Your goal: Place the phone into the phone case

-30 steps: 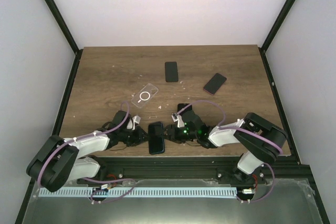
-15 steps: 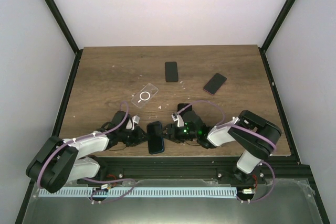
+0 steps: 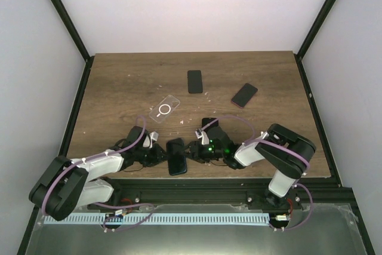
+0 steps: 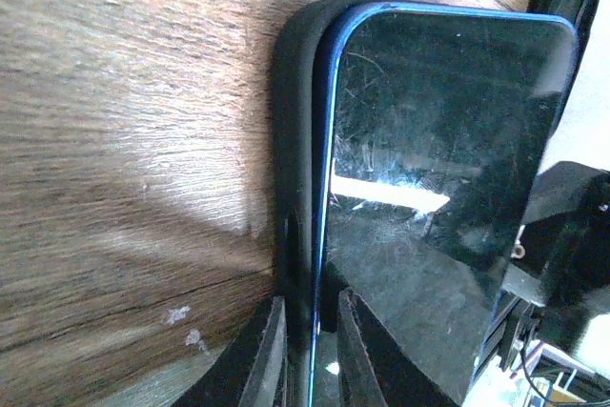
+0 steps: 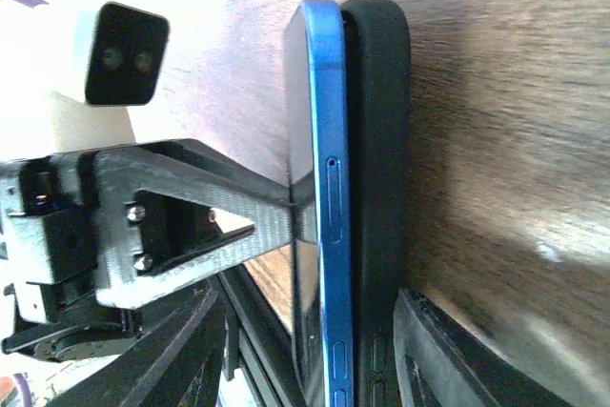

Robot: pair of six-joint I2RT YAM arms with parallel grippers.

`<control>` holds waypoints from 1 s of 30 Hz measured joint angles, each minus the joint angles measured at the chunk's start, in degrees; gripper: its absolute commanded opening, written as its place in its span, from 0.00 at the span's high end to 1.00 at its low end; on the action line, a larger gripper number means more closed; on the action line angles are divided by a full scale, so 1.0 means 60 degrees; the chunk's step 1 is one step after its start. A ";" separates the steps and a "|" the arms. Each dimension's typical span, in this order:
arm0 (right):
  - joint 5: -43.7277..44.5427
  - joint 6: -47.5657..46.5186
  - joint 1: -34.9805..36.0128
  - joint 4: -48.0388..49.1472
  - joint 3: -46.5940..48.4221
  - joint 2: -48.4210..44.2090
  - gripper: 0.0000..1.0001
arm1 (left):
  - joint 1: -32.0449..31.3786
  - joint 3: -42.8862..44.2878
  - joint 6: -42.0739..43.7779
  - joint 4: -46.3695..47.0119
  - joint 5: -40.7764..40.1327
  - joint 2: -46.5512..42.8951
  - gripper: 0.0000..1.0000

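Note:
A blue-edged phone (image 3: 176,156) lies screen up, partly seated in a black phone case (image 4: 295,140) near the table's front edge. In the left wrist view the phone (image 4: 438,150) sits skewed over the case, whose left wall still shows beside it. My left gripper (image 4: 313,316) is shut on the near long edge of the phone and case together. From the other side my right gripper (image 5: 310,302) straddles the phone (image 5: 327,188) and case (image 5: 376,140). One finger (image 5: 448,350) is against the case and the other (image 5: 181,350) stands off the screen.
A clear case with a white ring (image 3: 165,109) lies behind the left arm. Two other dark phones lie farther back, one at centre (image 3: 194,81) and one to the right (image 3: 244,95). The table's front edge and rail run just in front of the held phone.
The right gripper's fingers have drawn a little closer around the phone and case, and the right arm's elbow has swung slightly left. The left gripper holds as before.

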 measured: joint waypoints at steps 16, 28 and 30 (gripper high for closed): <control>-0.0419 0.0098 0.0080 0.0678 0.0251 0.0612 0.51 | 0.0000 -0.0047 -0.0036 -0.0069 -0.0131 -0.0084 0.85; -0.0554 -0.0007 0.0124 0.0204 0.0466 0.0663 0.81 | 0.0011 -0.0022 0.0004 0.0007 -0.0029 -0.0022 0.85; -0.0477 -0.0106 0.0138 0.0036 0.0466 0.0484 0.88 | 0.0007 -0.0022 0.0007 -0.0062 -0.0066 -0.0073 0.83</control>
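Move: The phone lies half-seated in the black phone case, tilted with its right side up. Its middle is about 4 cm to the right of the left hand, 1 cm back and 1 cm higher, and about 5 cm to the left of the right hand, 2 cm back and 2 cm lower. From the right hand, a spare black case lies some 9 cm ahead and 8 cm right. A clear case lies 19 cm ahead and 10 cm left. The right fingers end up pinching the phone and the raised right edge of the case together, one over the screen, the other under the case back. The hand first bobs up about 2 cm and back down while working about 1.5 cm left over the edge, then its half-open fingers close well in. The left fingers stay astride the case's left edge, shifting only slightly. ##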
